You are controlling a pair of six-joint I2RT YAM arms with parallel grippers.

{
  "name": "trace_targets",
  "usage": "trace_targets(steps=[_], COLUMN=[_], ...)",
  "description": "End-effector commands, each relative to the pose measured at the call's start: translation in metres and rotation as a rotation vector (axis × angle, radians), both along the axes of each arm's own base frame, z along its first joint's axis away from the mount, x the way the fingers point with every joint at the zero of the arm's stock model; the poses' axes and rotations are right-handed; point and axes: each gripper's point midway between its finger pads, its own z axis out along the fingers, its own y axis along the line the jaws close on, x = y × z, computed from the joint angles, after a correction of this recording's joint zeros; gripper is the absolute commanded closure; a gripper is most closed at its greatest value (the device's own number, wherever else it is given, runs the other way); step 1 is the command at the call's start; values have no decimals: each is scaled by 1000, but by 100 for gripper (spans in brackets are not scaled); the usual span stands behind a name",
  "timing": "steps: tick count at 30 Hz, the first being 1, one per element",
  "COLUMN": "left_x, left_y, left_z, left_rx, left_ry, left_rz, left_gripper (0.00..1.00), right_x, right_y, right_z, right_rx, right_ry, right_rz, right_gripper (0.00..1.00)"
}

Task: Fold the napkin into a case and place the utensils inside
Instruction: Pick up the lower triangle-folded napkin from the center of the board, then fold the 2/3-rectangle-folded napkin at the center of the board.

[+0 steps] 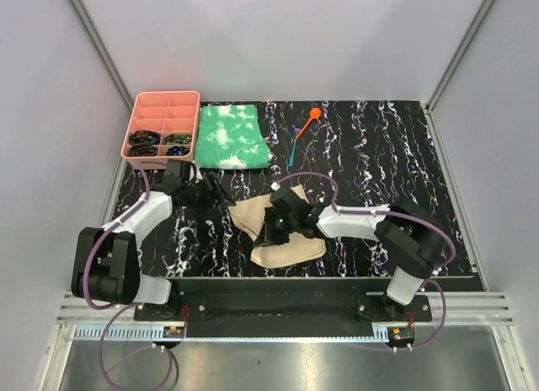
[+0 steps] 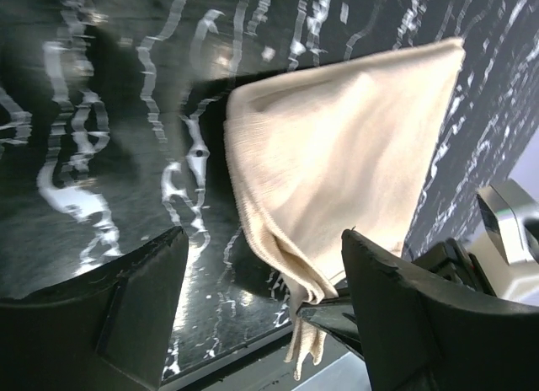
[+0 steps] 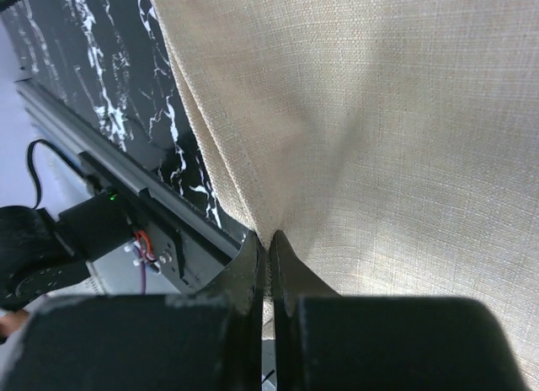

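The tan napkin [image 1: 282,239] lies partly folded on the black marbled table near the front edge. My right gripper [image 1: 274,226] is shut on a fold of it; in the right wrist view the gripper [image 3: 269,243] pinches the napkin [image 3: 379,113] between closed fingers. My left gripper [image 1: 221,193] is open and empty just left of the napkin; in its wrist view the gripper [image 2: 265,277] faces the napkin [image 2: 354,147] without touching it. The orange spoon [image 1: 310,119] and the slim blue utensil [image 1: 293,151] lie at the back, right of the green cloth.
A green-and-white mottled cloth [image 1: 232,136] lies at the back centre-left. A pink divided tray [image 1: 162,124] with dark items stands at the back left. The table's front edge [image 1: 320,277] is close below the napkin.
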Motion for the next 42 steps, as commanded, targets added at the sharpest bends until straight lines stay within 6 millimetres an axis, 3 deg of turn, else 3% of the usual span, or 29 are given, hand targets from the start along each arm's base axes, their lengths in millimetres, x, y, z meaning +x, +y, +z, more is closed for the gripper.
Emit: trace_targets(steps=[1, 7, 15, 28, 34, 35, 38, 39, 42], left_x=[10, 3, 3, 20, 29, 28, 32, 36, 41], left_y=[-19, -19, -28, -42, -44, -43, -36, -34, -32], left_z=[9, -8, -15, -30, -37, -38, -37, -32, -20], left_rx=[-37, -17, -59, -75, -54, -45, 8, 19, 46], left_ry=[-50, 24, 67, 59, 56, 59, 42, 24, -6], left_rz=[-15, 47, 49, 52, 51, 42, 41, 43, 25], left_gripper=[23, 24, 24, 30, 45, 55, 63, 72, 86], right_x=[3, 3, 5, -4, -12, -13, -16, -17, -22], right_y=[10, 7, 3, 3, 2, 2, 3, 3, 3], right_z=[38, 45, 55, 42, 35, 34, 35, 33, 31], right_rx=[196, 279, 317, 348, 362, 365, 380, 379, 385], right_ry=[-20, -16, -25, 16, 40, 44, 45, 51, 61], right_rz=[10, 6, 6, 35, 66, 74, 92, 97, 123], right_gripper=[100, 100, 100, 100, 100, 100, 100, 100, 100])
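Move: The raised far-left edge of the napkin lies about 4 cm right of the open left gripper, 1 cm ahead and some 5 cm below. The right gripper already holds the napkin's near-left corner, roughly 11 cm back and 8 cm right of the left gripper; from the right gripper the far-left edge is about 10 cm ahead, 6 cm left and slightly lower. The green cloth's middle is some 17 cm ahead and 3 cm right of the left gripper. Bring the left gripper right, then down about 5 cm onto the napkin's far-left edge, tipping the fingers slightly downward, easing forward and closing them to pinch the fold late in the descent. Keep the right fingers shut on their corner, raise it some 3 cm while rolling the wrist left-side-up nearly 20 degrees, then ease back and slightly down. ##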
